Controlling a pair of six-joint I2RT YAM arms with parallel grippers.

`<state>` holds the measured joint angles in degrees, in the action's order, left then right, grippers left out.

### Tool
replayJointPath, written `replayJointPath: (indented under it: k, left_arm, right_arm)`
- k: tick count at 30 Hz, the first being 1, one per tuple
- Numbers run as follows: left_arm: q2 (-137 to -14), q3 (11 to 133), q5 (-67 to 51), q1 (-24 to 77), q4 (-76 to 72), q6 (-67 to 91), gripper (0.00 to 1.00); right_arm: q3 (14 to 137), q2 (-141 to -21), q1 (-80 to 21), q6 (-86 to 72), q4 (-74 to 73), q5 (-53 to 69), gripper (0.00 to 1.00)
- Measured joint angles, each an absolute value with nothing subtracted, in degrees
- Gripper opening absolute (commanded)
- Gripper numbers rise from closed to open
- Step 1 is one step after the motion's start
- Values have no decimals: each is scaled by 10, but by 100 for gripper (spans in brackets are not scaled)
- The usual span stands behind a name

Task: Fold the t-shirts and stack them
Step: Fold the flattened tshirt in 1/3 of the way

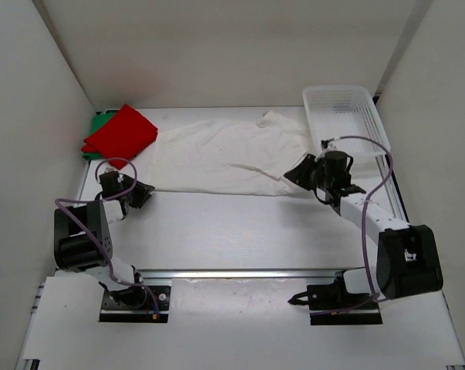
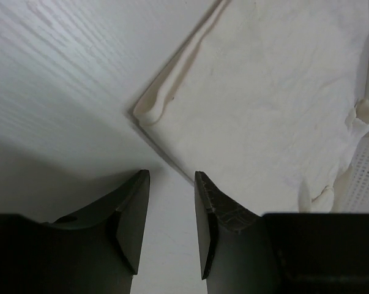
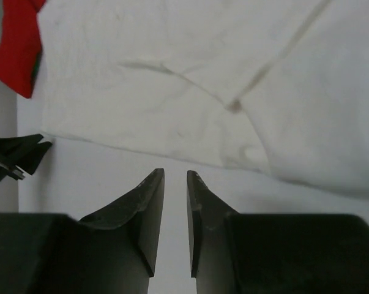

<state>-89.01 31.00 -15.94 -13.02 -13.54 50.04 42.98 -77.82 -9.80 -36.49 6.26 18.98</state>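
The white t-shirt [image 1: 224, 154] lies spread flat across the back half of the table, with a sleeve bunched up near the basket. Folded at the back left is the red t-shirt [image 1: 121, 131], resting on the green t-shirt [image 1: 97, 127], of which only an edge shows. My left gripper [image 1: 145, 193] is open just off the white shirt's near left corner [image 2: 149, 113], with bare table between its fingers [image 2: 135, 208]. My right gripper [image 1: 299, 174] hovers at the shirt's near right hem [image 3: 233, 159], slightly open and holding nothing. The red shirt [image 3: 16, 43] shows top left in the right wrist view.
A white mesh basket [image 1: 345, 116] stands at the back right, touching the shirt's sleeve; its wall [image 2: 363, 177] shows in the left wrist view. White walls close in the table on the left, back and right. Both arm bases sit on a rail at the near edge.
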Motion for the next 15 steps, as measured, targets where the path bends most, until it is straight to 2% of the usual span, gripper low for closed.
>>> replayJointPath:
  k: [3,8,11,15]
  left_arm:
    - [-912,321,-164,-124,-147,507,43]
    - [-951,348,-170,-119,-168,515,33]
    - [-963,354,-171,-117,-173,520,23]
    - [-984,363,-177,-117,-186,528,5]
  right_arm:
    - [353,-749,-78,-381,76,184,32]
    - [280,-722,-8,-388,81,174,37]
    - [268,-726,22,-386,85,169,42]
    - [288,-789,28,-373,101,175,42]
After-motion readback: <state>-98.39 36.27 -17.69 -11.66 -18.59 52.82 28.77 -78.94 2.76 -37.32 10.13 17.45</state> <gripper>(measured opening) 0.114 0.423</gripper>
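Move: Lying some 3 cm ahead of the left hand, 1 cm to its right and a little lower, is the white t-shirt's near left corner. The folded red t-shirt is about 20 cm ahead and 8 cm left, with the green one about 16 cm left at the same depth. For the right hand, the near right corner is roughly 9 cm to its right, 2 cm back and 13 cm below; the basket is about 17 cm ahead, 19 cm right and 10 cm lower. Sliding forward about 3 cm, low over the table, the left hand brings its open fingers onto the near edge beside the left corner and closes them almost fully, pinching the cloth. Meanwhile the right hand drops some 9 cm and swings about as far right, drawing back a little, towards the near right corner; its fingers open as it tips down and turns clockwise. ##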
